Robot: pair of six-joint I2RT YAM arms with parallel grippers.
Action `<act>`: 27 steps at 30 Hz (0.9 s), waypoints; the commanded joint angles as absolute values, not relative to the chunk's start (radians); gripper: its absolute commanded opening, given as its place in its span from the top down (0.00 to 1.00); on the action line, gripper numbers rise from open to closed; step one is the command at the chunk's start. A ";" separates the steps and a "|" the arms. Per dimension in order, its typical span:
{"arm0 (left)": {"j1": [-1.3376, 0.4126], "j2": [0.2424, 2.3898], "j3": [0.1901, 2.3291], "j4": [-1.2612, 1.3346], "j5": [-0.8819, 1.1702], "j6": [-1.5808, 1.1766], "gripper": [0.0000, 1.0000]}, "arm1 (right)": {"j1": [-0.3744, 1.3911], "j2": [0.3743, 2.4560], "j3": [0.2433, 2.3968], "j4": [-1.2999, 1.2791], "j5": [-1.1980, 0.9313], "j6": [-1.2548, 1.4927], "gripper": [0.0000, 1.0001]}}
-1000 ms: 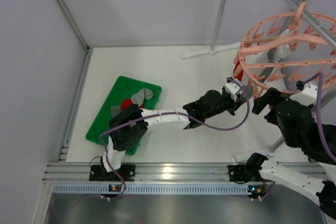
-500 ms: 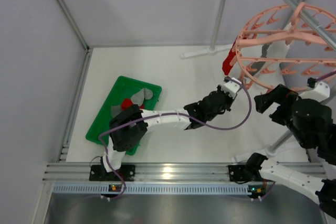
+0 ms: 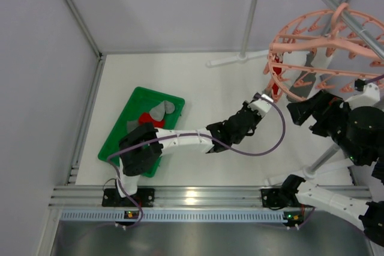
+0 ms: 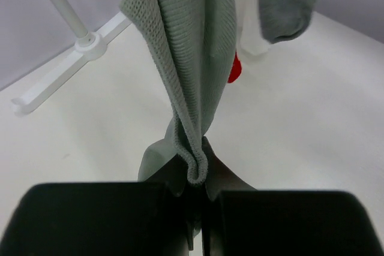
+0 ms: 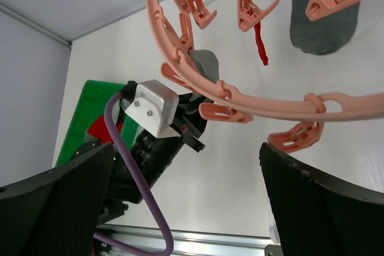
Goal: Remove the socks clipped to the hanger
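Observation:
The salmon-pink hanger hangs at the back right, its ring and clips above my right gripper. My left gripper is shut on the lower edge of a light grey sock that stretches taut up to the hanger. In the top view the left gripper sits under the ring's left rim. A darker grey sock and a red sock dangle from clips. My right gripper stands open just right of the left one, below the ring, with nothing between its fingers.
A green tray at the left holds loose grey and red socks. A white stand foot lies on the table behind the hanger. A slanted metal pole carries the hanger's hook.
The hanger ring has swung and tilted while the left gripper keeps its hold on the grey sock. The right arm has risen a little, jaws still wide.

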State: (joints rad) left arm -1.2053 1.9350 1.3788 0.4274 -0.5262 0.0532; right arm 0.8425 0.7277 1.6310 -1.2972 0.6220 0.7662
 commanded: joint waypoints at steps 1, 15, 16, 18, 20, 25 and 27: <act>-1.206 1.873 1.324 0.399 -0.581 0.074 1.00 | 0.854 0.782 1.582 -1.174 0.584 0.710 0.01; -1.207 1.734 1.184 0.397 -0.569 0.005 1.00 | 0.854 0.817 1.508 -0.960 0.500 0.650 0.00; -1.209 1.729 1.181 0.397 -0.563 0.005 1.00 | 0.856 0.830 1.509 -0.953 0.502 0.649 0.00; -1.215 1.703 1.172 0.396 -0.539 -0.043 1.00 | 0.854 0.862 1.509 -0.918 0.494 0.646 0.01; -1.216 1.680 1.155 0.396 -0.488 -0.061 1.00 | 0.854 0.874 1.500 -0.878 0.483 0.649 0.01; -1.218 1.580 1.098 0.394 -0.398 -0.098 1.00 | 0.854 0.844 1.436 -0.752 0.494 0.687 0.02; -1.218 1.546 1.085 0.396 -0.324 -0.103 1.00 | 0.854 0.830 1.417 -0.733 0.502 0.692 0.03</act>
State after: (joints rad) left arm -1.2129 1.6245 1.1107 0.4015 -0.4332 -0.0650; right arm 0.8425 0.8635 1.4235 -0.8577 0.4942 0.6777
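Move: The clip holding the grey-green sock is about 8 cm ahead of the open right hand, 6 cm to its left and a little lower. The red sock hangs some 7 cm beyond the clip and 2 cm right of it; a dark grey sock lies roughly 14 cm ahead of the hand, 2 cm right. From the left hand, already gripping the sock's lower part, the clip is about 5 cm ahead, 3 cm right and 12 cm up. Right hand sweeps left about 10 cm and forward, open, towards the clip; left keeps hold, drawing left and back. ##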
